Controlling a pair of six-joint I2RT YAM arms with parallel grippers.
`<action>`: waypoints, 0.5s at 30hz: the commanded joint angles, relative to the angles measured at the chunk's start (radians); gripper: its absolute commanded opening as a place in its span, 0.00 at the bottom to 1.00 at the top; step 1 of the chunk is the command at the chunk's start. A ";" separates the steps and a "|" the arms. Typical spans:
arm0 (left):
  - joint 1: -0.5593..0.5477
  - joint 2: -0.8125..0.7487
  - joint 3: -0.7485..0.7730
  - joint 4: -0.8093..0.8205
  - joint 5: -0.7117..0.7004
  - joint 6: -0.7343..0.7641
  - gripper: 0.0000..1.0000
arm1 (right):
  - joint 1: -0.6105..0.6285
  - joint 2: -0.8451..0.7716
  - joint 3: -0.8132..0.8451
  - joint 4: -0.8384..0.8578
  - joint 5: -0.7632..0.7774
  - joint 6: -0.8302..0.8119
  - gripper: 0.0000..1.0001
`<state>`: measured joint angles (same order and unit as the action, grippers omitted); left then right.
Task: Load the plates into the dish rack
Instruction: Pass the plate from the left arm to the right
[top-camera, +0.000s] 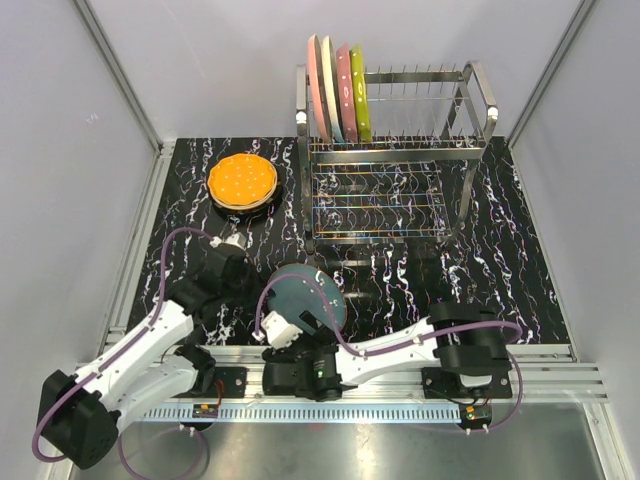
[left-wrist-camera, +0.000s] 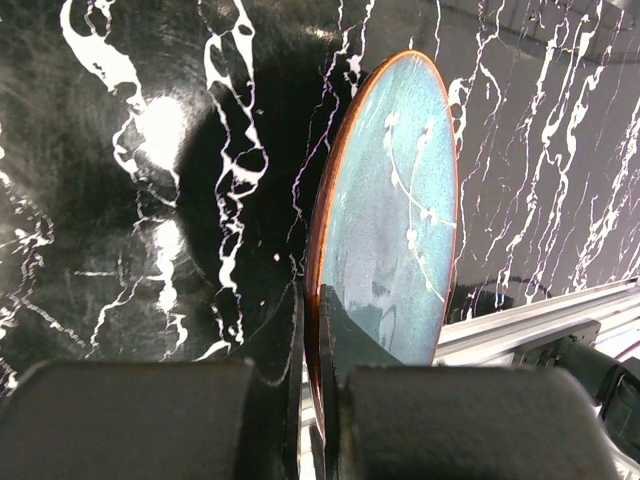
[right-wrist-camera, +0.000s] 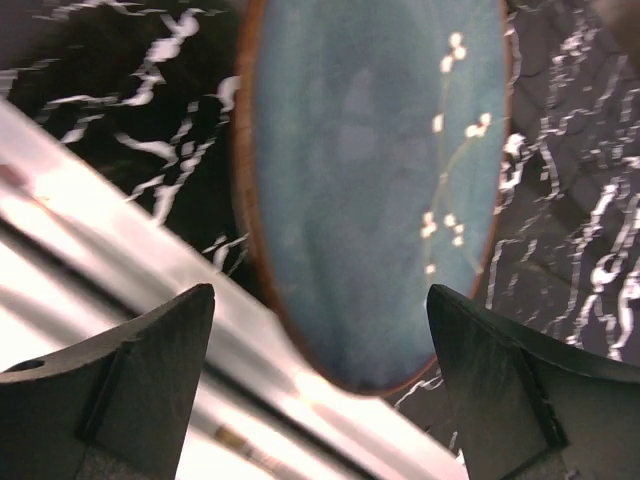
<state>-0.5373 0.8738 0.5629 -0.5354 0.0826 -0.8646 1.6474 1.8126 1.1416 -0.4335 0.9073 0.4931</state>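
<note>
A teal plate (top-camera: 308, 297) with a brown rim is held tilted, its face turned up, over the black marbled mat, close to the arm bases. My left gripper (left-wrist-camera: 310, 296) is shut on the teal plate's (left-wrist-camera: 392, 210) rim, one finger on each face; from above the left gripper (top-camera: 262, 292) sits at its left edge. My right gripper (right-wrist-camera: 320, 300) is open, its fingers wide apart and clear of the teal plate (right-wrist-camera: 370, 180) ahead of them. The dish rack (top-camera: 400, 150) stands at the back with several plates (top-camera: 338, 90) upright at its left end. An orange plate (top-camera: 242, 180) tops a stack on the mat.
The metal rail (top-camera: 400, 385) carrying the arm bases runs along the near edge. Grey walls enclose the mat on the left, back and right. The rack's lower tier (top-camera: 375, 205) juts toward the arms.
</note>
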 joint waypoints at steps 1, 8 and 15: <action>0.002 -0.053 0.077 0.031 0.040 -0.008 0.00 | -0.038 0.039 0.043 0.012 0.108 -0.045 0.94; 0.002 -0.084 0.077 0.003 0.065 -0.007 0.00 | -0.101 0.010 -0.012 0.156 0.113 -0.178 0.76; 0.003 -0.052 0.109 0.028 0.138 0.012 0.00 | -0.094 0.010 -0.006 0.185 0.081 -0.232 0.35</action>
<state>-0.5274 0.8223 0.5896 -0.5671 0.0967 -0.8749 1.5654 1.8618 1.1271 -0.3077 0.9283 0.2844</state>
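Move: The blue plate, pinched by its left rim in the left hand, has its middle about 11 cm to that hand's right, 2 cm back and some 3 cm lower. From the open right hand the plate's middle is roughly 7 cm ahead, 2 cm to the left and about level. The rack's near left corner stands some 12 cm ahead and 12 cm right of the left hand, the orange plate stack about 27 cm ahead and 5 cm left of it, both lower. The blue plate's near rim is taken in between the right fingers: the right hand pushes forward about 4 cm to it, dipping slightly, then stops there and closes from wide open to under half. The left hand keeps its pinch on the left rim, easing back a little and forward again while lifting about 2 cm. ##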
